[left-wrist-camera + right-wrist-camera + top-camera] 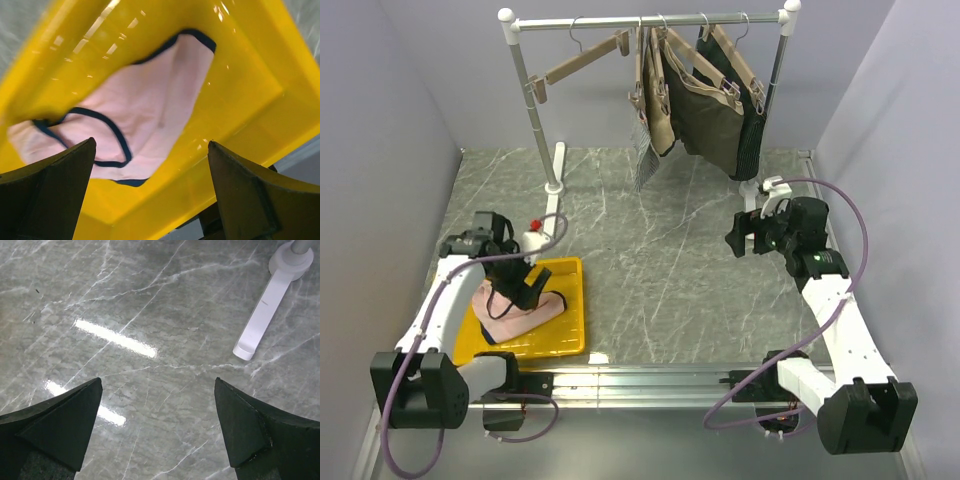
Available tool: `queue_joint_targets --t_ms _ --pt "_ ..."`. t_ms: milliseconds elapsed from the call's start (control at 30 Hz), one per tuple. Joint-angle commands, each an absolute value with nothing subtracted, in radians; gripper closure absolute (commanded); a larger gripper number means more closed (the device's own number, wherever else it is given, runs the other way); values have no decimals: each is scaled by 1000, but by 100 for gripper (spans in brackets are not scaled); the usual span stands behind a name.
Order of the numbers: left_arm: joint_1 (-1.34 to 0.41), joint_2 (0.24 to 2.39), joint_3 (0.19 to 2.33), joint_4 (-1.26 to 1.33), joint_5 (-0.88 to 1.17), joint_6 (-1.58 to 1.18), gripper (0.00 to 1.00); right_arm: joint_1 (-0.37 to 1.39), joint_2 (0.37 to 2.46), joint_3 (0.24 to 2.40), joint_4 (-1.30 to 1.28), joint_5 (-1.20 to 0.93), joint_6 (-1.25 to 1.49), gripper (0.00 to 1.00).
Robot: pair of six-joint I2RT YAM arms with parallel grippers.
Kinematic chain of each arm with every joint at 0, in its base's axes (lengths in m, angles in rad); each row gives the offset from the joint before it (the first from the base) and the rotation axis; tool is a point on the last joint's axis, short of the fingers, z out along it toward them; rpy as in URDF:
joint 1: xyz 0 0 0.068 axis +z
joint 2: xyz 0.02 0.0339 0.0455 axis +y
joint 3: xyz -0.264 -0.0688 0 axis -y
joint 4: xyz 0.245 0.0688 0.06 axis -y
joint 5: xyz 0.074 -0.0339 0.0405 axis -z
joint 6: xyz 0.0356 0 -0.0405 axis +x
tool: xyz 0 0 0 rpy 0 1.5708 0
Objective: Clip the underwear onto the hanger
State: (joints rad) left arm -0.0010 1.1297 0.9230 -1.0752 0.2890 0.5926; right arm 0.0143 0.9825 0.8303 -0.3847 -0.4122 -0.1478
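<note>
The underwear (542, 310), pale pink with dark navy edging, lies flat in a yellow tray (574, 300) at the near left. My left gripper (518, 291) hovers just above it, open and holding nothing. In the left wrist view the underwear (150, 100) covers part of the tray floor (250, 75), and the left gripper (151, 142) straddles its near edge. The hanger (585, 62), a bare tan bar with clips, hangs tilted on the left part of the rail. My right gripper (738, 240) is open over bare table at the right; the right wrist view shows that gripper (158, 380) above marble, with the rack's white foot in view.
A white clothes rack (532, 95) stands at the back, with a foot (262, 315) reaching forward. On its right part hang tan hangers with dark olive garments (705, 105) and a grey mesh piece (645, 160). Grey walls close in both sides.
</note>
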Motion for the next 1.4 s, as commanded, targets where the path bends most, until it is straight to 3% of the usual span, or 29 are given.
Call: queue_joint_targets --t_ms 0,267,400,433,600,967,1367 --pt "-51 1117 870 -984 241 600 1 17 996 880 -383 -439 -155 0" --pt "-163 1308 752 -795 158 508 27 17 1000 900 -411 -430 -167 0" --pt "-166 1339 761 -793 127 503 54 17 989 893 -414 -422 -173 0" --pt "-166 1324 771 -799 129 497 65 17 991 890 -414 -425 -172 0" --pt "-164 1263 969 -929 181 453 100 17 994 894 -416 -434 -169 0" --pt "-313 1350 1559 -1046 347 341 100 15 1046 948 -449 -451 -160 0" --pt "-659 1520 1684 -839 466 224 100 15 1134 1015 -618 -494 -227 0"
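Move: The underwear lies in a crumpled heap in the yellow tray, its middle about 9 cm below the left hand, some 3 cm back and 4 cm to its left. The tray's middle is about 2 cm back, 5 cm left and 10 cm below. The near end of the rack's left foot stands roughly 16 cm ahead, 3 cm right and 10 cm below. From the right hand, the underwear is some 55 cm left, 14 cm back and 18 cm lower. Nearly straight down by about 8 cm, the left hand sinks into the tray while its fingers close from wide open and pinch the underwear. It then rises roughly 25 cm, first also reaching forward about 10 cm, and swings the cloth well to the right, out over the open floor beyond the tray, tilting and turning clockwise while keeping its pinch. ##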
